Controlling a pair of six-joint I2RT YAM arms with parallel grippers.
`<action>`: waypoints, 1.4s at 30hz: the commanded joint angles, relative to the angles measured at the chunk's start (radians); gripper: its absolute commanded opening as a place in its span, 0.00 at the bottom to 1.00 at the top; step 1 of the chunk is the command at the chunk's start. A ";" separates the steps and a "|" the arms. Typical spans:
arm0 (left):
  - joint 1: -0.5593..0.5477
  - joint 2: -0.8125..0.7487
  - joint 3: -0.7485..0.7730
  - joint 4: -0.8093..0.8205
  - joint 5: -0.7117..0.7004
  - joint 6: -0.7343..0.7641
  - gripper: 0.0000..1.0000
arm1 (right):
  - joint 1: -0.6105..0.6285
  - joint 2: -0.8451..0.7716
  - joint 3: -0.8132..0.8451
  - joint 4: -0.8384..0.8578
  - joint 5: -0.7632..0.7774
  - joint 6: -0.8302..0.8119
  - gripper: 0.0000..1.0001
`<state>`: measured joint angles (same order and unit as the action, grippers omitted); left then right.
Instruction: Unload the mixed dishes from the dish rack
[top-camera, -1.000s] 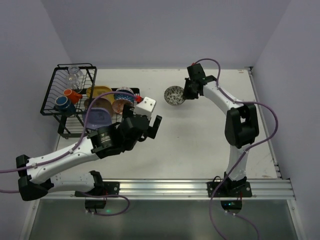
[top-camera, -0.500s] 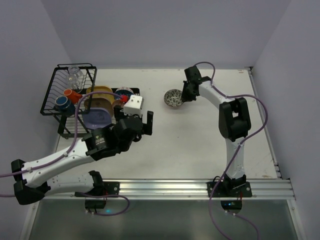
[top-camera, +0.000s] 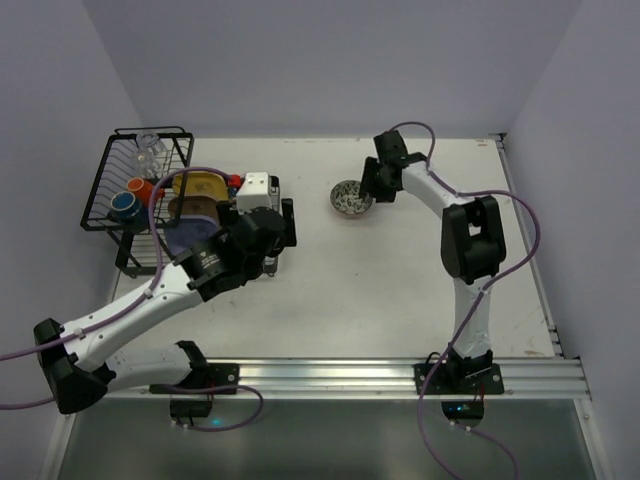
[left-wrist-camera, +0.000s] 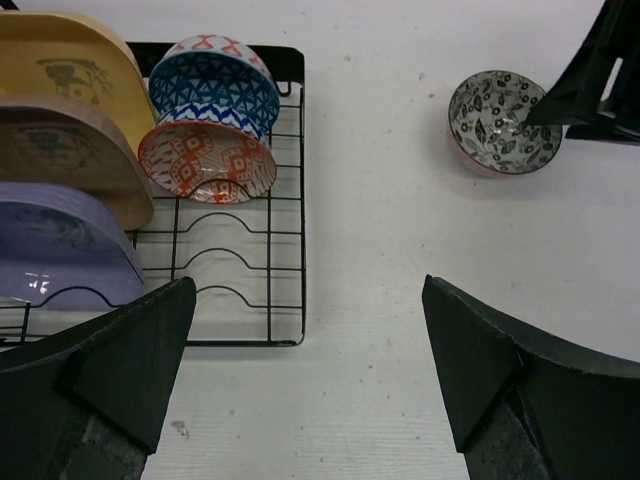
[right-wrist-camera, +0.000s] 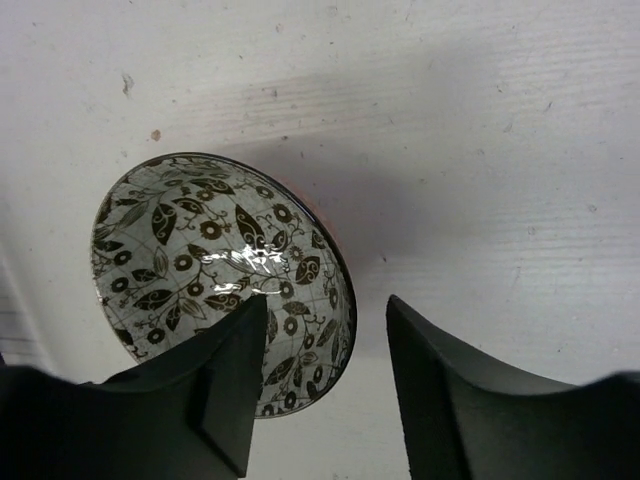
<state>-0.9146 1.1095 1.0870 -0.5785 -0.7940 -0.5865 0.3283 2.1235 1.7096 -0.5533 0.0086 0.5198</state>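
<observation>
The dish rack (top-camera: 100, 190) stands at the table's back left. Its slotted tray (left-wrist-camera: 300, 200) holds a yellow plate (left-wrist-camera: 70, 65), a tan plate (left-wrist-camera: 60, 150) and a lavender plate (left-wrist-camera: 55, 245) on edge, plus a blue-white bowl (left-wrist-camera: 215, 85) and a reddish bowl (left-wrist-camera: 205, 160). An orange mug (top-camera: 143, 188), a dark mug (top-camera: 125, 205) and a clear glass (top-camera: 150, 150) sit in the raised basket. My left gripper (top-camera: 268, 232) (left-wrist-camera: 308, 290) hangs wide open over the tray's right end, holding nothing. The leaf-patterned bowl (top-camera: 350, 197) (right-wrist-camera: 200, 250) rests on the table. My right gripper (top-camera: 372, 185) (right-wrist-camera: 327, 305) is open astride its rim.
Bare white table (top-camera: 400, 280) stretches between the rack and the right arm. Lavender walls close in the back and both sides. The right arm's fingers (left-wrist-camera: 590, 90) show beside the patterned bowl (left-wrist-camera: 500, 125) in the left wrist view.
My right gripper has opened, and the patterned bowl now rests on the table. My left arm has shifted slightly left at the rack's right end, still open.
</observation>
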 joint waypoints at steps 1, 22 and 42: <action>0.063 0.030 0.074 0.083 0.042 -0.044 1.00 | -0.018 -0.144 0.016 0.007 0.005 -0.015 0.56; 0.342 0.245 -0.050 0.205 -0.057 -0.839 0.86 | -0.041 -1.405 -0.886 0.351 -0.668 0.167 0.99; 0.462 0.498 -0.159 0.690 0.006 -0.687 0.69 | -0.041 -1.671 -0.731 0.013 -0.699 0.006 0.99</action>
<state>-0.4637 1.5997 0.9085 0.0132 -0.7326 -1.2896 0.2874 0.4652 0.9363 -0.4927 -0.6727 0.5587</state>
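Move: For the left hand, the orange bowl in the rack is about 18 cm ahead, 8 cm to its left and 17 cm below; the blue bowl stands some 6 cm beyond that bowl, and the purple tray about 10 cm left of the orange bowl and 5 cm nearer the base. From the right hand, the just-placed floral bowl's middle lies 4 cm left, 1 cm back and 2 cm below, and the orange bowl roughly 25 cm left and 5 cm back. Forward first, then down as well and somewhat left, the left hand travels about 15 cm out and 14 cm down to the orange bowl's rim, rolling and turning counter-clockwise as its open fingers narrow partway. The right hand finishes opening, lifts off the floral bowl, then sweeps back some 35 cm, still rising, its fingers swinging level to point forward-left. ##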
